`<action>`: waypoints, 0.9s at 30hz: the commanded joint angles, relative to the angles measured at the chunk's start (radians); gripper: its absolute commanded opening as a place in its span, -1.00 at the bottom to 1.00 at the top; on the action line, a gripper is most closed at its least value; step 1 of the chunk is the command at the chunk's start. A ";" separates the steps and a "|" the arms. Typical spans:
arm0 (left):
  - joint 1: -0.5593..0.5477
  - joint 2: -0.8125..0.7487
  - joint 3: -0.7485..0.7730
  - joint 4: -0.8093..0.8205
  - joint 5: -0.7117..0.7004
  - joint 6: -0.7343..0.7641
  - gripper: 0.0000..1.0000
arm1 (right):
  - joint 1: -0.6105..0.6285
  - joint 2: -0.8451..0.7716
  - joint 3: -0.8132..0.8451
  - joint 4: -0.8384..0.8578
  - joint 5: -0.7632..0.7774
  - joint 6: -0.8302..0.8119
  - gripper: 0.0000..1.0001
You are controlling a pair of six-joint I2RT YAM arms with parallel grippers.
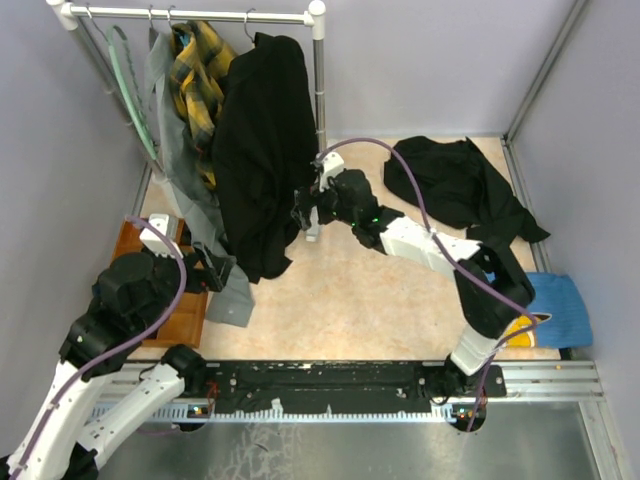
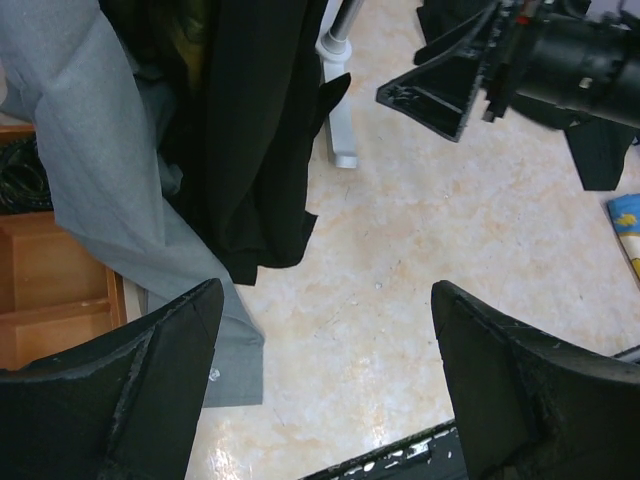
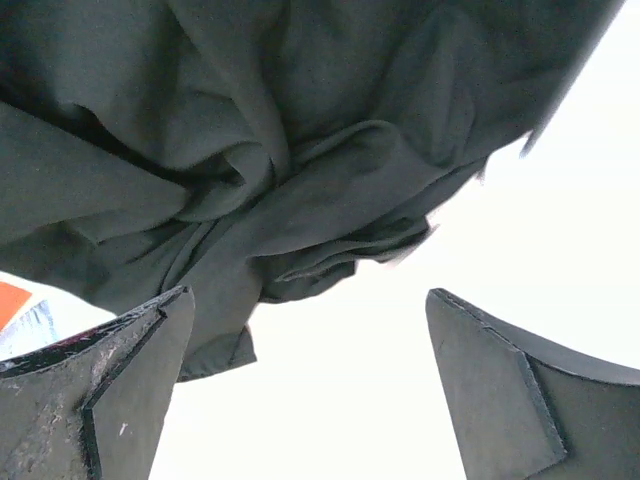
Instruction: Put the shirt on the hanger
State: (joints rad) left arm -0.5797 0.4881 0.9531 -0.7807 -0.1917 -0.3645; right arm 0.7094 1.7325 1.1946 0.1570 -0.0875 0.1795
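The black shirt (image 1: pixel 260 150) hangs from the rail of the clothes rack (image 1: pixel 200 14), draping down to just above the floor. The hanger is hidden under it; only a thin metal hook (image 1: pixel 249 17) shows over the rail above the collar. My right gripper (image 1: pixel 303 212) stands open beside the shirt's lower right edge. In the right wrist view, folds of the shirt (image 3: pixel 280 150) hang just beyond the right gripper (image 3: pixel 310 380), with nothing between the fingers. The left gripper (image 2: pixel 325 370) is open and empty, low on the left, facing the shirt's hem (image 2: pixel 260 130).
On the same rail hang a grey garment (image 1: pixel 185 190), a yellow-and-black plaid shirt (image 1: pixel 198 75) and a pale green hanger (image 1: pixel 130 90). Another black garment (image 1: pixel 460 185) lies on the floor at the right. A wooden tray (image 1: pixel 180 300) sits at the left, a blue item (image 1: pixel 560 305) at the right.
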 commanded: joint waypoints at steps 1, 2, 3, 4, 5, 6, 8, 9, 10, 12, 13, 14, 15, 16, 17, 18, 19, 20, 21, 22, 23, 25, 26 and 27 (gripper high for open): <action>0.006 0.030 0.014 0.082 -0.007 0.037 0.80 | 0.004 -0.123 -0.055 0.011 0.114 0.012 0.98; 0.006 0.032 0.008 0.090 0.000 0.034 0.80 | 0.004 -0.136 -0.045 -0.004 0.118 0.016 0.98; 0.006 0.031 0.001 0.096 0.001 0.031 0.80 | 0.004 -0.142 -0.038 -0.009 0.106 0.017 0.98; 0.006 0.030 -0.006 0.098 0.004 0.027 0.80 | 0.004 -0.153 -0.035 -0.003 0.086 0.017 0.98; 0.005 0.028 -0.012 0.099 0.004 0.020 0.80 | 0.004 -0.155 -0.026 0.006 0.081 0.017 0.98; 0.006 0.025 -0.017 0.099 0.005 0.014 0.80 | 0.004 -0.152 -0.012 0.008 0.076 0.014 0.98; 0.007 0.021 -0.024 0.088 0.006 0.003 0.80 | 0.004 -0.127 0.037 -0.005 0.084 -0.001 0.98; 0.005 0.018 -0.026 0.082 0.007 -0.002 0.80 | 0.004 -0.107 0.070 -0.019 0.102 0.002 0.98; 0.005 0.013 -0.028 0.076 0.005 -0.007 0.80 | 0.005 -0.091 0.106 -0.024 0.111 0.005 0.98; 0.006 -0.001 -0.027 0.063 0.001 -0.013 0.80 | 0.004 -0.023 0.164 -0.021 0.138 0.024 0.98; 0.006 -0.006 -0.026 0.059 -0.002 -0.018 0.80 | 0.004 0.004 0.194 -0.022 0.145 0.030 0.88; 0.006 -0.011 -0.024 0.054 -0.006 -0.020 0.80 | 0.004 0.029 0.227 -0.027 0.142 0.030 0.62; 0.006 -0.016 -0.024 0.050 -0.009 -0.023 0.80 | 0.004 0.056 0.261 -0.035 0.141 0.025 0.32; 0.006 -0.019 -0.021 0.046 -0.010 -0.024 0.80 | 0.005 0.079 0.290 -0.039 0.143 0.023 -0.06; 0.006 -0.020 -0.019 0.041 -0.012 -0.024 0.80 | 0.004 0.102 0.315 -0.040 0.146 0.017 -0.36; 0.006 -0.022 -0.017 0.037 -0.015 -0.024 0.80 | 0.005 0.122 0.341 -0.035 0.148 0.012 -0.80; 0.006 -0.023 -0.015 0.032 -0.015 -0.024 0.80 | 0.004 0.141 0.354 -0.027 0.155 0.002 -1.00; 0.006 -0.025 -0.012 0.028 -0.018 -0.024 0.80 | 0.004 0.159 0.368 -0.014 0.163 0.000 -1.00; 0.006 -0.026 -0.012 0.025 -0.021 -0.024 0.80 | 0.004 0.185 0.388 -0.003 0.180 -0.005 -1.00; 0.006 -0.028 -0.011 0.025 -0.020 -0.024 0.80 | 0.005 0.215 0.413 -0.001 0.207 -0.012 -1.00; 0.006 -0.029 -0.010 0.024 -0.020 -0.025 0.80 | 0.006 0.246 0.447 -0.006 0.241 -0.018 -1.00; 0.006 -0.029 -0.009 0.022 -0.014 -0.026 0.80 | 0.006 0.313 0.511 -0.005 0.311 -0.034 -1.00; 0.006 -0.029 -0.008 0.021 -0.010 -0.029 0.80 | 0.007 0.348 0.547 0.005 0.346 -0.042 -1.00; 0.006 -0.029 -0.008 0.022 -0.007 -0.030 0.80 | 0.010 0.395 0.592 -0.002 0.396 -0.050 -1.00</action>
State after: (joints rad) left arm -0.5797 0.4713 0.9310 -0.7502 -0.1989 -0.3851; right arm 0.7097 2.0178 1.6386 0.1040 0.1368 0.1745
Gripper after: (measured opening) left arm 0.900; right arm 0.004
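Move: Beside the hanging black shirt, the right hand stands wide open, with the shirt's middle about 8 cm ahead, 7 cm to its left and 8 cm higher. The rack's right post rises about 12 cm ahead and 4 cm to the hand's right, its middle some 10 cm above the hand. The plaid shirt hangs 13 cm left of the black one and 4 cm farther out. From the left hand, the black shirt's middle is about 25 cm ahead, 11 cm to the right and a little lower. Rising some 4 cm and easing about 2 cm back to the right, the right hand then swings forward roughly 10 cm and 5 cm left along the black shirt's post side, climbing further before sinking a little. It shuts its wide-open fingers on the way, turns about 10 degrees clockwise, and brings the shut tips up against the cloth. ##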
